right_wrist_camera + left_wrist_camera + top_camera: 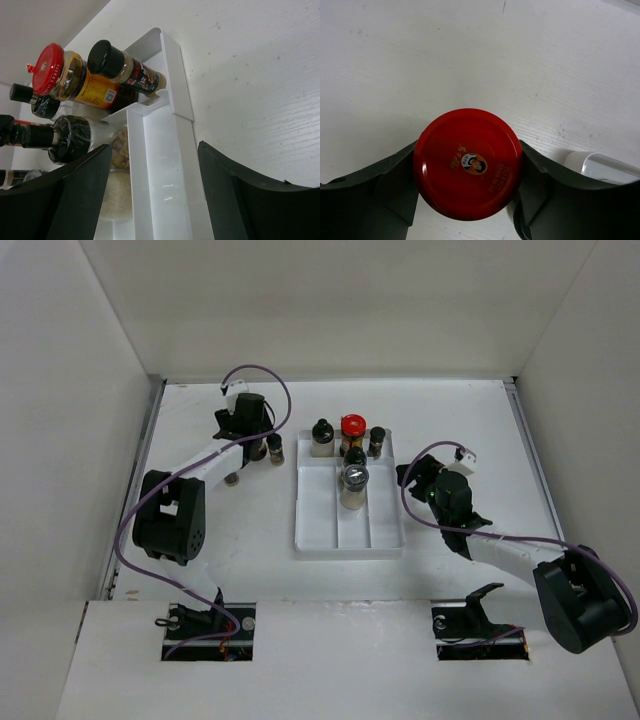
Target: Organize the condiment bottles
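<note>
My left gripper [250,436] is at the table's back left, and its fingers press both sides of a red-lidded jar [468,164], seen from above in the left wrist view. A clear bottle [602,167] stands just right of it, seen from above as a dark-capped bottle [275,448]. The white tray [350,540] holds a black-capped bottle [321,437], a red-lidded jar [352,430], a small dark bottle [376,441] and a clear jar [354,483]. My right gripper [412,476] is open, its fingers astride the tray's right rim [170,150], gripping nothing.
White walls close in the table on the left, back and right. A small dark object [232,480] lies on the table beside the left arm. The tray's front left and right compartments hold no bottles.
</note>
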Controlling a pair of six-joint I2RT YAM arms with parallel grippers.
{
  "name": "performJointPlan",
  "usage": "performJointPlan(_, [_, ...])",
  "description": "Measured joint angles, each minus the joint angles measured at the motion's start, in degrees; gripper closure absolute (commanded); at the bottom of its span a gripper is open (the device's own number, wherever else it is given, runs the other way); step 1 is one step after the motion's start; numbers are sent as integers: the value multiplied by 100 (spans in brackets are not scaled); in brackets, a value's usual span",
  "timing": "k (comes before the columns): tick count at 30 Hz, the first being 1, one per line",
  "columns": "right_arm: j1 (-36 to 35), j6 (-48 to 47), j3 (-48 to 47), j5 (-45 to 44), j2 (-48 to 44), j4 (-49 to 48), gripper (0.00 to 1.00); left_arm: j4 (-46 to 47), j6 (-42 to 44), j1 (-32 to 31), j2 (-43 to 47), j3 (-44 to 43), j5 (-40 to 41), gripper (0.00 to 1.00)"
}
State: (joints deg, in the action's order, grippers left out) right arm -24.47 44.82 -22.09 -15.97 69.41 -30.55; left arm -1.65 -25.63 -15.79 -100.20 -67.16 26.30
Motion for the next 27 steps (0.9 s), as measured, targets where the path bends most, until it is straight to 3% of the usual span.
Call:
performJointPlan(3, [-2,-2,0,2,0,0,23,31,22,7,2,0,20,57])
performJointPlan(7, [-2,-2,0,2,2,0,23,22,31,7,24,0,17,61])
performJointPlan(15, [-2,-2,-4,17,26,-2,23,-157,83,4,271,0,2,63])
performJointPlan(27, [-2,-2,-7,39,44,-11,23,-267,350,-129,1631,-13,205,63])
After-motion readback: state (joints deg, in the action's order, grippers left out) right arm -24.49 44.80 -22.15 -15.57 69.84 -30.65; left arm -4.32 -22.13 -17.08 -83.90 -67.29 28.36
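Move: The red-capped jar is already between my left fingers, standing on the table. From that hand, the tray's empty left compartment lies about 12 cm back, 13 cm to the right and 6 cm down. One small spice bottle stands some 2 cm back and 5 cm right of the hand, another about 6 cm back and 4 cm left. From my right hand, the compartment is roughly 16 cm left, about level fore and aft. Keeping my grip on the red-capped jar, I hold my left hand almost still at first, then raise it ever faster, about 12 cm, straight up out from beside the small spice bottles. The hand eases back a little near the end, and my wrist tips the fingers up by some 15 degrees. ##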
